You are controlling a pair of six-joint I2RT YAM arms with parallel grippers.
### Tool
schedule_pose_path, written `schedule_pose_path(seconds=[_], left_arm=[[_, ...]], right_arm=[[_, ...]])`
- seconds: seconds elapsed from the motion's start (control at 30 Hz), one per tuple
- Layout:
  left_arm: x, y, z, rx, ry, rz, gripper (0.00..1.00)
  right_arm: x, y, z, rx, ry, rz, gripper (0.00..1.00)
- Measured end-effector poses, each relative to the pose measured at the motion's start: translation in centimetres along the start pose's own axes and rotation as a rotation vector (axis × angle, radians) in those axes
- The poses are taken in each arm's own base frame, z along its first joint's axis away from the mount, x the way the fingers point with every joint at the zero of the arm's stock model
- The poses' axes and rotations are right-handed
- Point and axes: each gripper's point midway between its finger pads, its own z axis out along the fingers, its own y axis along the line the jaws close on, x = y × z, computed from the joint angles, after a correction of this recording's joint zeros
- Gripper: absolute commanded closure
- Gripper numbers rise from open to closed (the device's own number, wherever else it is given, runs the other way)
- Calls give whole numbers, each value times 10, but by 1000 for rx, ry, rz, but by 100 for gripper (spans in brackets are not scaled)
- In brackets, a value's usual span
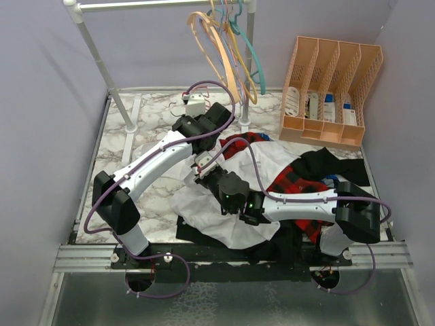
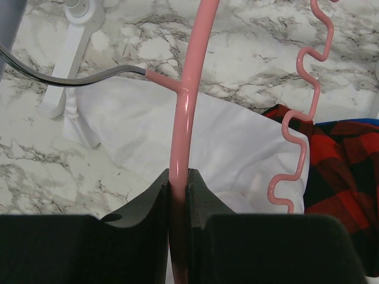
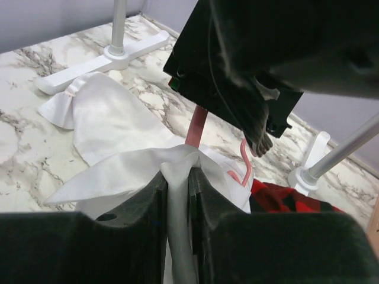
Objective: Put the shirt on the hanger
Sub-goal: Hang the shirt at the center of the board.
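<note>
In the left wrist view, my left gripper [image 2: 179, 180] is shut on one arm of the pink hanger [image 2: 185, 89]. The hanger's wavy notched arm [image 2: 298, 118] and thin metal hook [image 2: 71, 78] hang above the white shirt [image 2: 237, 142]. My right gripper [image 3: 177, 171] is shut on a bunched fold of the shirt [image 3: 112, 118], just below the hanger [image 3: 198, 127]. The left gripper's body [image 3: 249, 65] hangs close above it. From the top, both grippers [image 1: 202, 165] [image 1: 211, 179] meet over the shirt [image 1: 217, 214] at mid-table. The hanger is hidden there.
A red-and-black plaid shirt [image 1: 299, 183] and a black garment [image 1: 333, 166] lie to the right of the white shirt. A white rack [image 1: 163, 5] with several hangers [image 1: 228, 47] stands at the back. A peach file organizer [image 1: 333, 88] is at the back right.
</note>
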Motion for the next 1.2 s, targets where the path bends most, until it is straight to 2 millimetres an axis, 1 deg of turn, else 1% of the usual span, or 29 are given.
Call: schedule_pose_path(seconds=[0.07, 0.13, 0.17, 0.27, 0.33, 0.37, 0.47, 0.53, 0.57, 0.67, 0.7, 0.73, 0.8, 0.9, 0.93, 0.97, 1.07, 1.2], left_arm=[[0, 0, 0, 1, 2, -2, 100], [0, 0, 1, 1, 2, -4, 100], [-1, 0, 0, 3, 1, -5, 100], [-1, 0, 0, 3, 2, -6, 100], [-1, 0, 0, 3, 2, -6, 100], [-1, 0, 0, 3, 2, -6, 100], [-1, 0, 1, 2, 2, -6, 100], [-2, 2, 2, -2, 3, -3, 100], [-2, 3, 2, -5, 3, -2, 100], [-4, 5, 5, -11, 1, -8, 100], [-4, 5, 5, -11, 0, -10, 100], [-5, 4, 5, -9, -1, -13, 100], [-5, 3, 5, -7, -3, -15, 100], [-5, 2, 5, -1, 1, -16, 100], [-4, 2, 5, 1, 3, -16, 100], [-4, 1, 4, 3, 5, -16, 100], [-3, 0, 4, 8, 8, -15, 100], [-3, 0, 4, 12, 12, -14, 100]], right_arm=[[2, 1, 0, -4, 11, 16, 61], [4, 3, 0, -12, 23, 23, 54], [4, 5, 0, -15, 26, 28, 52], [5, 7, 3, -17, 32, 31, 52], [3, 8, 5, -14, 28, 35, 56], [2, 9, 6, -11, 26, 35, 60], [2, 7, 10, 16, 20, 22, 77], [2, 3, 14, 51, 16, 8, 86], [1, 1, 16, 71, 14, 7, 88], [2, -1, 20, 116, 12, -8, 89], [3, -2, 20, 124, 14, -15, 88], [2, -2, 20, 128, 10, -13, 85], [3, -3, 20, 134, 10, -15, 69], [5, -1, 19, 119, 11, -14, 55], [5, 1, 19, 110, 12, -15, 53], [4, 3, 18, 95, 10, -7, 51], [5, 6, 17, 70, 12, -1, 52], [6, 6, 17, 70, 14, 1, 60]])
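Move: My right fingers are shut on the collar edge of the white shirt. The pink hanger, where it dips into the collar, is about 6 cm ahead of them, 2 cm left and slightly higher. The white sleeve lies some 13 cm left and 5 cm ahead, and the red plaid shirt roughly 15 cm right and 7 cm ahead, both some 20 cm down. From my left hand, the collar edge is about 7 cm back, straight behind and a little lower. I release my right-hand pinch on the collar edge and shift my grip in small steps: forward and left about 2 cm overall towards the hanger, wrist swinging some 5 degrees clockwise, fingers closing most of the way partway through, then opening again around the fold as I ease back slightly. My left hand keeps the pink hanger pinched, almost in place. ##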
